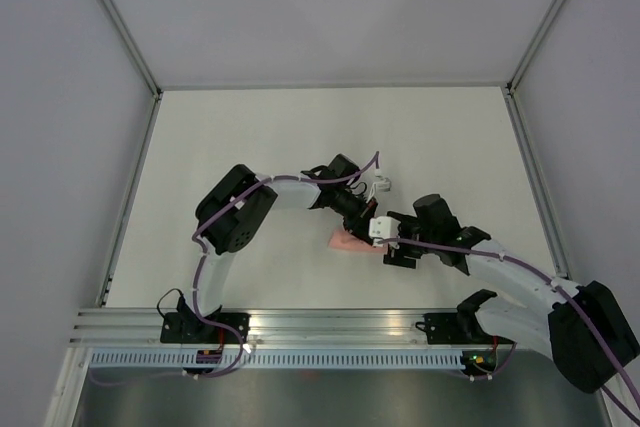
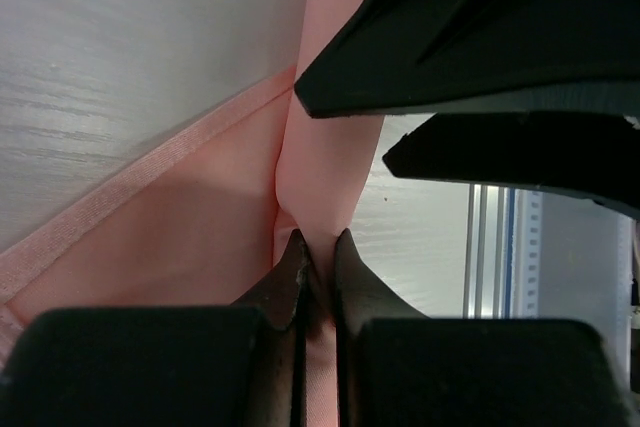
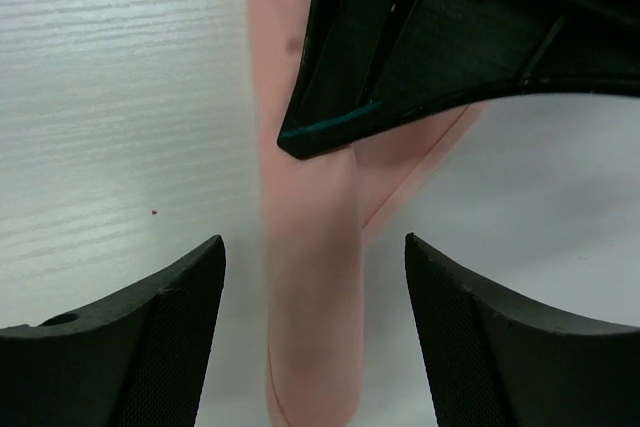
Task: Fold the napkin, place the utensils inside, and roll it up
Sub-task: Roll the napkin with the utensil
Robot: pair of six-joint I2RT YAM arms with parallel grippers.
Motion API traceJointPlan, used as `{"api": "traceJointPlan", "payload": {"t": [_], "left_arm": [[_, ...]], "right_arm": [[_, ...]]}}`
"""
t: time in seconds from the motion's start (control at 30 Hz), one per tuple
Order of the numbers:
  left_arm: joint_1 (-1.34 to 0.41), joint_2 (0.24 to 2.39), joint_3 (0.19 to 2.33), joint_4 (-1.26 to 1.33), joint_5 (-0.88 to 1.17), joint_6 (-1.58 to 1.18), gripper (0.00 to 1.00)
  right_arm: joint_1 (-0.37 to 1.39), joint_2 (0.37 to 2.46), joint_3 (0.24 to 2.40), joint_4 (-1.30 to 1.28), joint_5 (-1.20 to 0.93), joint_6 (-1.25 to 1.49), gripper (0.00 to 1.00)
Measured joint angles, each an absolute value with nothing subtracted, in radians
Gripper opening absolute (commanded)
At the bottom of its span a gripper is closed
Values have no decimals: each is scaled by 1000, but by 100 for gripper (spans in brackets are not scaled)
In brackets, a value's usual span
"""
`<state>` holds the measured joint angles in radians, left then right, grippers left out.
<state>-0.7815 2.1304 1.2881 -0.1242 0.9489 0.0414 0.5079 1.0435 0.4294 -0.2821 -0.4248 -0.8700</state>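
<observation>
The napkin (image 1: 347, 243) is a small salmon-pink bundle on the white table, between the two arms. My left gripper (image 2: 318, 237) is shut, with a raised fold of the napkin (image 2: 200, 217) pinched between its fingertips. In the right wrist view the napkin (image 3: 310, 347) lies as a slim folded strip. My right gripper (image 3: 315, 247) stands open astride that strip, with a gap on both sides. In the top view, the left gripper (image 1: 365, 219) and right gripper (image 1: 392, 245) nearly meet over the cloth. No utensils show; I cannot tell whether they are inside the fold.
An aluminium rail (image 1: 330, 325) runs along the near table edge, carrying both arm bases. White walls enclose the table (image 1: 250, 147) on three sides. The right gripper's black fingers (image 2: 480, 37) crowd the top of the left wrist view.
</observation>
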Motion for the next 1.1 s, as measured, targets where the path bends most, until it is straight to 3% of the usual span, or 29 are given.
{"api": "traceJointPlan", "payload": {"t": [0.17,0.27,0.4,0.47,0.6,0.73,1.1], "left_arm": [[-780,2146,1297,-159,989,20,2],[-780,2150,1299,-178,1004,12,3],[-780,2151,1299,-192,1007,9,13],[-776,2151,1301,-193,1002,8,23],[-772,2143,1303,-200,990,7,35],[-767,2092,1268,-177,915,-14,40],[-677,1760,1056,19,629,-108,41]], "right_arm": [[605,1080,412,-187,-339,-850,76],[646,1106,398,-155,-308,-841,67],[667,1135,393,-132,-278,-830,47],[673,1141,392,-136,-273,-824,22],[677,1139,389,-128,-267,-827,10],[676,1143,392,-125,-264,-831,7],[630,1291,543,-263,-335,-854,4]]}}
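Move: The rolled napkin lies crosswise, pinched in the left fingers a little right of its middle. The spot the open right hand goes for is about 2 cm to its left, level with it and some 2 cm below; from the left hand that spot is roughly 3 cm to the right. The loose flap's corner lies about 5 cm ahead of the left hand and 5 cm left, and the roll's left end about 12 cm left, neither ahead nor back. While the shut left fingers still hold the roll and ease it back a good centimetre, the open right hand slides about 2 cm left and sinks 2 cm over the roll, then closes and pinches it just to the right of the left fingers, keeping its grip and edging only slightly left and forward. As the right fingers close, the left fingers open partway and let go, and the left hand then sweeps forward, up and left, some 8 cm forward and 7 cm up, turning roughly 25 degrees counter-clockwise as it clears the napkin. ##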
